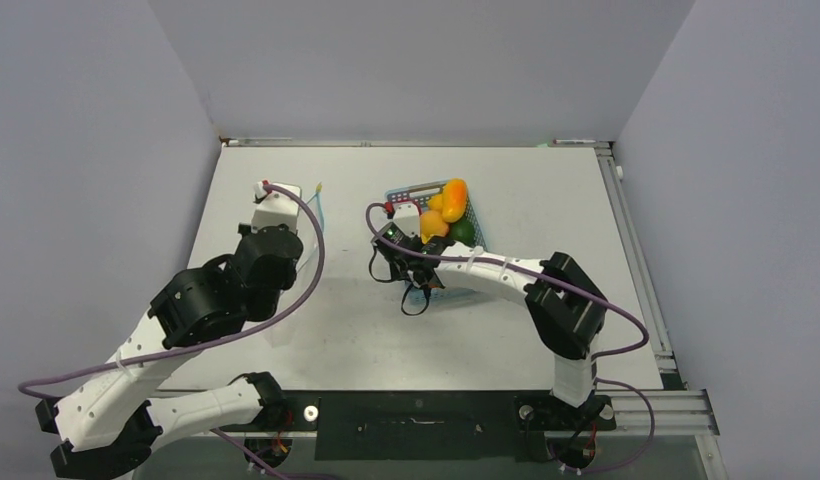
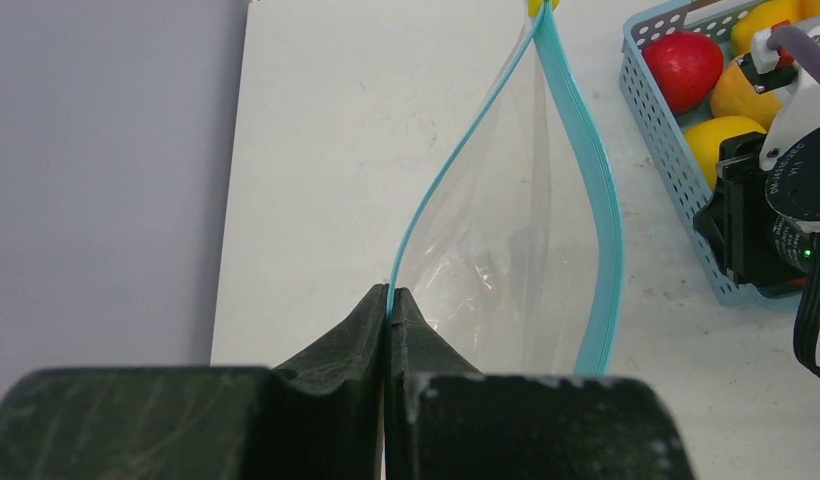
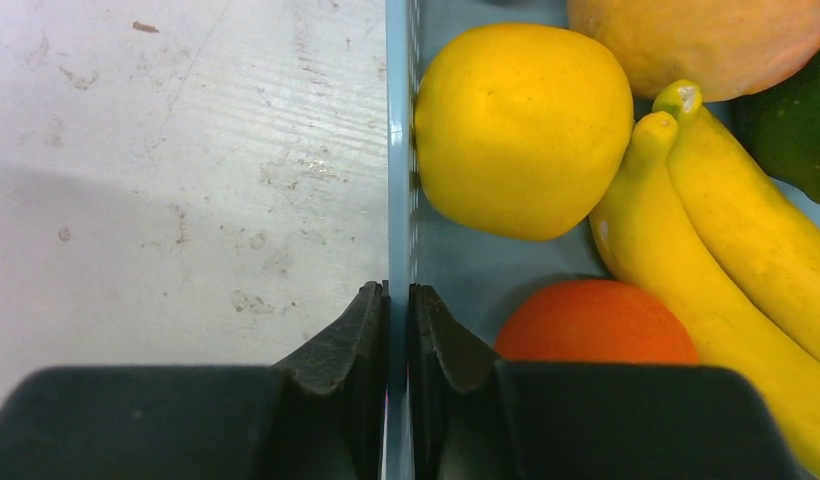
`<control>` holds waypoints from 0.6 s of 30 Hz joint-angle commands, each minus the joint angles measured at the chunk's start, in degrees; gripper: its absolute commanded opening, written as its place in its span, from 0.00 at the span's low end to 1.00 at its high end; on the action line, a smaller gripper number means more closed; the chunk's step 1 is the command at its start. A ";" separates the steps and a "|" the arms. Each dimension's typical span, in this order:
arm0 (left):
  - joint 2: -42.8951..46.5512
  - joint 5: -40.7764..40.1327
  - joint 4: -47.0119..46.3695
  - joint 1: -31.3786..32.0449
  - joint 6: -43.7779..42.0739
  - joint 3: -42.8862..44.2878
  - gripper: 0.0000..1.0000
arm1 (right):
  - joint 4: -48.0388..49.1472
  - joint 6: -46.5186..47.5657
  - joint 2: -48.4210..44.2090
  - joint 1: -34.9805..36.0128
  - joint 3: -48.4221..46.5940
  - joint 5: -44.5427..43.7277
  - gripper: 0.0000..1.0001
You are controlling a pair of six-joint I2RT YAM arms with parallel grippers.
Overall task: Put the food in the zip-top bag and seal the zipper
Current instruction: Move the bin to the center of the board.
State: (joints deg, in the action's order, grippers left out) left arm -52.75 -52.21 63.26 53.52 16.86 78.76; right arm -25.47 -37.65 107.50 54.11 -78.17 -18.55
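The clear zip-top bag [image 2: 506,250] lies on the table with its mouth gaping, its light-blue zipper [image 2: 598,180] curving along both lips. My left gripper [image 2: 389,293] [image 1: 298,192] is shut on the left lip of that strip. The food sits in a light-blue basket [image 2: 656,110] [image 1: 401,190]: a red fruit [image 2: 684,65], a round yellow one [image 3: 521,130], an orange one [image 3: 591,320], bananas [image 3: 706,240] and a dark green piece [image 3: 796,130]. My right gripper [image 3: 398,292] [image 1: 401,250] is shut on the basket's left wall [image 3: 398,150], one finger inside and one outside.
The basket stands mid-table, just right of the bag. Grey walls close in the table on the left, back and right. A metal rail [image 1: 636,250] runs along the table's right edge. Purple cables loop from both arms.
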 commanded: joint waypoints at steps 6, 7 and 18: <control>-1.94 0.85 -1.80 -0.25 0.45 0.20 0.00 | 0.43 -2.70 -6.09 -3.01 8.57 -7.92 0.05; -2.24 0.81 -1.95 -0.25 0.38 0.26 0.00 | 0.74 -2.81 -6.87 -3.59 9.47 -7.79 0.05; -6.05 -1.21 -3.49 -0.33 -0.53 0.53 0.00 | 4.60 -1.42 -12.42 -7.44 16.00 -4.02 0.11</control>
State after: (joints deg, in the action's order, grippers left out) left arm -57.58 -51.81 62.67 53.52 16.86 78.76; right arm -21.02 -39.31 97.38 47.18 -64.05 -23.29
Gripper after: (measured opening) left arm 0.001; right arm 0.105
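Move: My right fingers are shut on the bin's left rim. Its middle lies about 8 cm to their right and 3 cm ahead, some 3 cm lower. Inside it the lemon sits about 4 cm ahead and 4 right, the orange 5 right and 1 back, the bananas 11 right and level, all roughly 3 cm below my grip. From my left hand, high up with the zip-top bag, the bin's middle is about 24 cm right, 12 ahead and 29 below. Keeping my pinch on the near-side left rim, I drag the bin level across the board to my right, about 8 cm, edging slightly forward and turning my wrist some 10 degrees clockwise so the bin swings with it. Meanwhile my left hand keeps hold of the bag's zipper edge and eases a couple of centimetres right, down and forward. ##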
